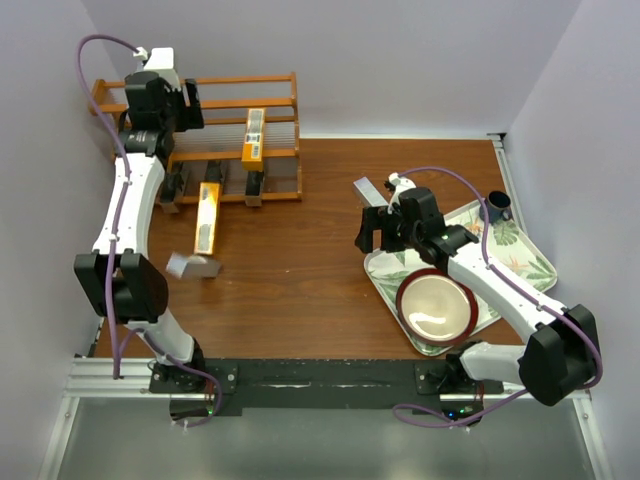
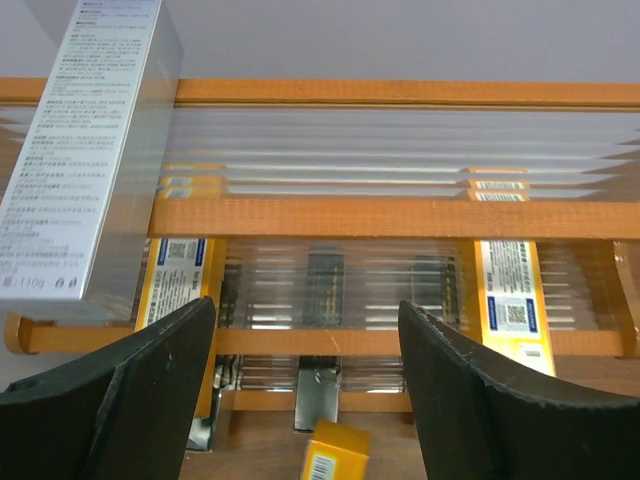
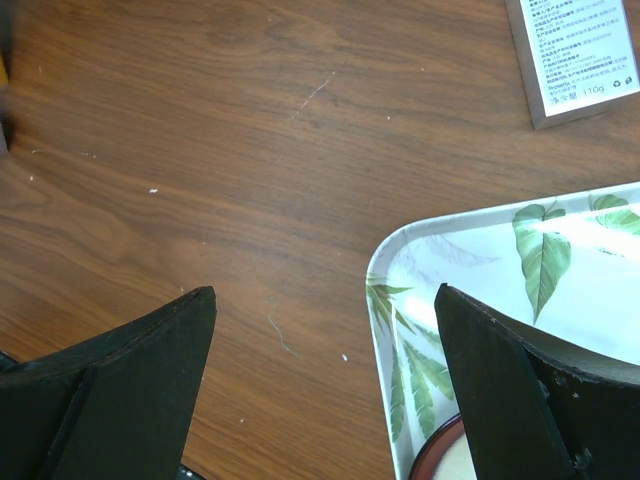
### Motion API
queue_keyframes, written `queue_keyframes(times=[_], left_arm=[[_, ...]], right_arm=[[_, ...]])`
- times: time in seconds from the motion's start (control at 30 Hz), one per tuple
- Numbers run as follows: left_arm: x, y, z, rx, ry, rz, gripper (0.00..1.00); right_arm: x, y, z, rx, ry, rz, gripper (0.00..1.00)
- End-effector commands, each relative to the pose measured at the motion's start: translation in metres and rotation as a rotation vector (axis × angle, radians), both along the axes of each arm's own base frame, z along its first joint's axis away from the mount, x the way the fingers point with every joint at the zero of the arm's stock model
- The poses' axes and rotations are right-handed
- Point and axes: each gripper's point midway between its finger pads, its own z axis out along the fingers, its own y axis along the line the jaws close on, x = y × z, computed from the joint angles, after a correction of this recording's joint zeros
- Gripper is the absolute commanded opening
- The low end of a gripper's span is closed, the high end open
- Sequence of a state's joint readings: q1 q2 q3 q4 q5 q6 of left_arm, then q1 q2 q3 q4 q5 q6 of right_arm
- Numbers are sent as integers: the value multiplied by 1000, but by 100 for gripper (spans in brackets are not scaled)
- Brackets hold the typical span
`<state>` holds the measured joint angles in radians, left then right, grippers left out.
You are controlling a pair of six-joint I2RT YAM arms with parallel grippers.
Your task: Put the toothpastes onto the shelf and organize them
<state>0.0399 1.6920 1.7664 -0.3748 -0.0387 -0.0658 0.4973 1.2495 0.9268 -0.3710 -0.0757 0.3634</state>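
Note:
The orange-brown shelf (image 1: 280, 100) stands at the back left and fills the left wrist view (image 2: 400, 215). My left gripper (image 1: 192, 105) hovers over it, open and empty (image 2: 305, 305). A silver carton (image 2: 90, 150) leans on the upper rail, left of the gripper. Two orange cartons (image 2: 510, 300) (image 2: 175, 280) lie on the middle tier, and one shows from above (image 1: 254, 135). A dark carton (image 2: 322, 290) lies lower down. Another orange carton (image 1: 207, 218) leans against the shelf front. Silver cartons lie on the table (image 1: 193, 265) (image 1: 368, 192). My right gripper (image 1: 375, 230) is open and empty (image 3: 322, 292) beside the tray corner.
A leaf-patterned tray (image 1: 520, 250) at the right holds a red bowl (image 1: 436, 305) and a dark cup (image 1: 499, 205). Its corner (image 3: 450, 260) lies under my right gripper's right finger. The silver carton's end (image 3: 575, 60) lies just beyond the tray. Purple walls close the back and sides.

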Motion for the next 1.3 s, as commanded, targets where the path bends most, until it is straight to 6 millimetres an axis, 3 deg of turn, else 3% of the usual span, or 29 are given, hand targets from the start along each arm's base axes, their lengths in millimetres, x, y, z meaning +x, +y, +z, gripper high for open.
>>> queue_keyframes(times=[0.0,0.03,0.07,0.1,0.13,0.17,0.23,0.27,0.33,0.37,0.43,0.47,0.57,0.77,1.27], left_arm=[[-46,-5,58,-54,-132,-10,80],[-54,-11,57,-90,-135,-26,82],[-63,-13,31,-106,-85,-29,83],[-80,-16,37,-112,-103,-37,83],[-89,-19,29,-130,-91,-40,84],[-98,-20,-5,-139,-24,-39,85],[-121,-23,-12,-149,-39,-46,87],[-131,-24,-47,-156,23,-44,88],[-148,-25,-57,-153,1,-39,91],[-159,-23,-92,-149,59,-30,92],[-171,-19,-107,-140,64,1,93],[-180,-18,-128,-146,97,14,94],[-192,-20,-162,-171,174,29,95],[-207,-14,-205,-169,300,85,97],[-196,-13,-261,-29,380,-29,100]], right_arm=[[1,8,9,31,-44,46,95],[1,9,9,32,-45,50,95],[1,9,9,31,-46,52,95],[3,10,9,30,-50,56,95],[3,11,10,36,-51,63,95],[1,12,9,39,-48,74,95],[0,16,9,50,-46,91,95],[0,16,9,52,-47,92,95],[-1,18,9,59,-45,102,95],[-2,19,10,63,-47,109,95],[-2,21,12,69,-54,117,95],[-3,21,13,75,-57,122,95],[-4,22,13,76,-60,128,95],[-5,22,18,83,-79,133,95],[-10,22,27,79,-114,144,95]])
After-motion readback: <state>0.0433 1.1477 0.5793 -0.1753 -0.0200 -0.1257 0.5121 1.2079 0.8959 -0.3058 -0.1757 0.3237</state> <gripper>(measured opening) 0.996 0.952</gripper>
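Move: The middle orange toothpaste, caught toppling off the shelf, has its middle about 13 cm back from the left hand, 4 cm to its right and 27 cm below. A loose silver toothpaste tumbles about 10 cm nearer the base than that box, at nearly the same left-right place; the silver one on the top shelf sits some 6 cm left of the left hand, 5 cm ahead and about level. From the right hand the orange box is roughly 36 cm left, 7 cm ahead and 8 cm below. Backwards first, nearly level, the left hand pulls clear of the top shelf, then sweeps steeply down towards the fallen orange toothpaste: about 21 cm back and 27 cm down in all. Its fingers tip some 25 degrees further down and spread fully, ending open and empty just above the box. The right hand drifts a couple of centimetres left and a little up, turning slightly counter-clockwise. ##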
